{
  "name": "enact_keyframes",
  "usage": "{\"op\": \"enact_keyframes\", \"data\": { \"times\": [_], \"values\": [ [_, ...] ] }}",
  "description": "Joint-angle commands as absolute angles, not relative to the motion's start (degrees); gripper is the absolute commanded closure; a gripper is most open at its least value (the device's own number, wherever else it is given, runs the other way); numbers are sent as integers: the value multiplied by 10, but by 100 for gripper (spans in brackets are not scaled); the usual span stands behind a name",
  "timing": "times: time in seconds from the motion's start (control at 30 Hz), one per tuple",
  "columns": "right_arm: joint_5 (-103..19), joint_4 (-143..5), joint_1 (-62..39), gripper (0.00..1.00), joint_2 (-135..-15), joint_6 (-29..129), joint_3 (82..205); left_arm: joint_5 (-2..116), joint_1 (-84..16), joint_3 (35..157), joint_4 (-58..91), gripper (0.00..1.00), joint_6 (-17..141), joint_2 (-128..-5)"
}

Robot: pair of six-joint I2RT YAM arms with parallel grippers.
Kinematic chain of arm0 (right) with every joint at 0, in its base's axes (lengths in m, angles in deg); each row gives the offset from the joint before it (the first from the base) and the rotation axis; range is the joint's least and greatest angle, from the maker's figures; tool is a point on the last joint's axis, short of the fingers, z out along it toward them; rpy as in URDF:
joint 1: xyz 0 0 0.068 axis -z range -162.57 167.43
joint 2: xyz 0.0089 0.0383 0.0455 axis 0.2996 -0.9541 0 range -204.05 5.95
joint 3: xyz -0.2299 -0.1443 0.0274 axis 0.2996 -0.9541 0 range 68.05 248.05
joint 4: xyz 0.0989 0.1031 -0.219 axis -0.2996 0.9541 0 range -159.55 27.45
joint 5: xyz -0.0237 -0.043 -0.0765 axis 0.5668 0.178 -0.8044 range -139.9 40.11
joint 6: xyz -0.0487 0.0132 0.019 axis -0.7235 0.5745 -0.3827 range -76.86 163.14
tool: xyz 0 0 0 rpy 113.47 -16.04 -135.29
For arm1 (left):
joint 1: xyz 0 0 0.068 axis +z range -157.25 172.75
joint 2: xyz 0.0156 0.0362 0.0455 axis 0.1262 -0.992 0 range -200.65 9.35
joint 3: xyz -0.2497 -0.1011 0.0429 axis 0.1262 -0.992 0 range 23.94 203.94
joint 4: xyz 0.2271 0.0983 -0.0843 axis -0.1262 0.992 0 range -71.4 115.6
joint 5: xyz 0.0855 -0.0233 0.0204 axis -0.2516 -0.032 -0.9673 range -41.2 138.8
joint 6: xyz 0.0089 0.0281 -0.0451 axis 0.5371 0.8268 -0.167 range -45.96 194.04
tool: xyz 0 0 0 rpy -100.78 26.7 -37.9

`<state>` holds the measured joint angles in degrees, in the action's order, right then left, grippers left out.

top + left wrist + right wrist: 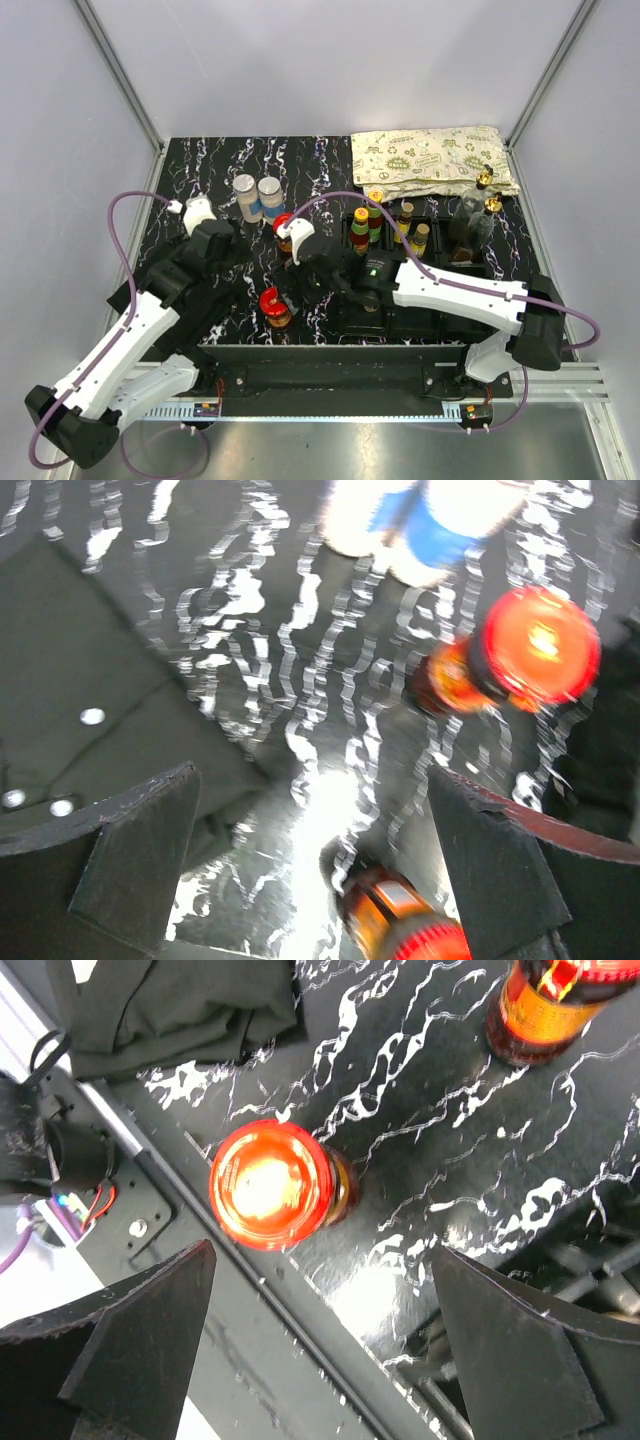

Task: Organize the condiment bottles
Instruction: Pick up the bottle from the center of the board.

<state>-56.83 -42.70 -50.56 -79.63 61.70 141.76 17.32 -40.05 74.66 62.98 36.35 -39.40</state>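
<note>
Two red-lidded jars stand on the black marble table: one further back [283, 228] [535, 645] [550, 1000], one near the front edge [272, 305] [270, 1185]. Two grey-lidded shakers [257, 196] [430, 520] stand behind them. My left gripper [225, 252] [312, 780] hovers open left of the jars; the near jar [400, 928] shows low between its fingers, untouched. My right gripper [305, 285] [322, 1252] is open over the front edge, just right of the near jar. Slim green- and yellow-capped sauces [366, 222] and gold-spouted glass bottles [478, 212] stand in the tray.
The black compartment tray [440, 320] fills the right of the table, under the right arm. A patterned cloth bag [430, 155] lies at the back right. Dark cloth [90, 680] [170, 1005] lies at the front left. The table's front rail [250, 1360] runs below the right gripper.
</note>
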Motion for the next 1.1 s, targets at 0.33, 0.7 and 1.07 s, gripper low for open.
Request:
{"op": "enact_keyframes", "data": {
  "times": [0.33, 0.7, 1.07],
  "values": [
    [-585, -510, -521, 0, -920, 584, 1512, 281, -285, 717, 573, 1, 385, -394],
    [-559, -508, -537, 0, -966, 626, 1510, 297, -269, 703, 565, 1, 376, -377],
    [-589, -478, -561, 1, -974, 653, 1503, 308, -269, 696, 560, 1, 373, -364]
  ]
}}
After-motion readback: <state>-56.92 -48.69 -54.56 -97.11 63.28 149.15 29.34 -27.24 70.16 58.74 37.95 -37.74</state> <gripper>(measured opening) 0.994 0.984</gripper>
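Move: The near red-lidded bottle I go for stands about 7 cm to the left of my right hand, level with it front to back, its middle some 11 cm lower. The other red-lidded jar is roughly 18 cm farther out than that bottle and 3 cm to its right; the black cloth lies around 24 cm to the bottle's left and 3 cm farther out. From my left hand the bottle is about 10 cm back, 10 cm to the right and 12 cm down. I swing my right hand about 7 cm left and lower it some 6 cm onto the near red-lidded bottle, bowing about 2 cm forward at first, then drawing back 3 cm as I sink. My fingers stay wide open, coming around the lid with hardly any wrist turn; no touch can be made out. My left hand eases some 2 cm left and down, still open and empty. ##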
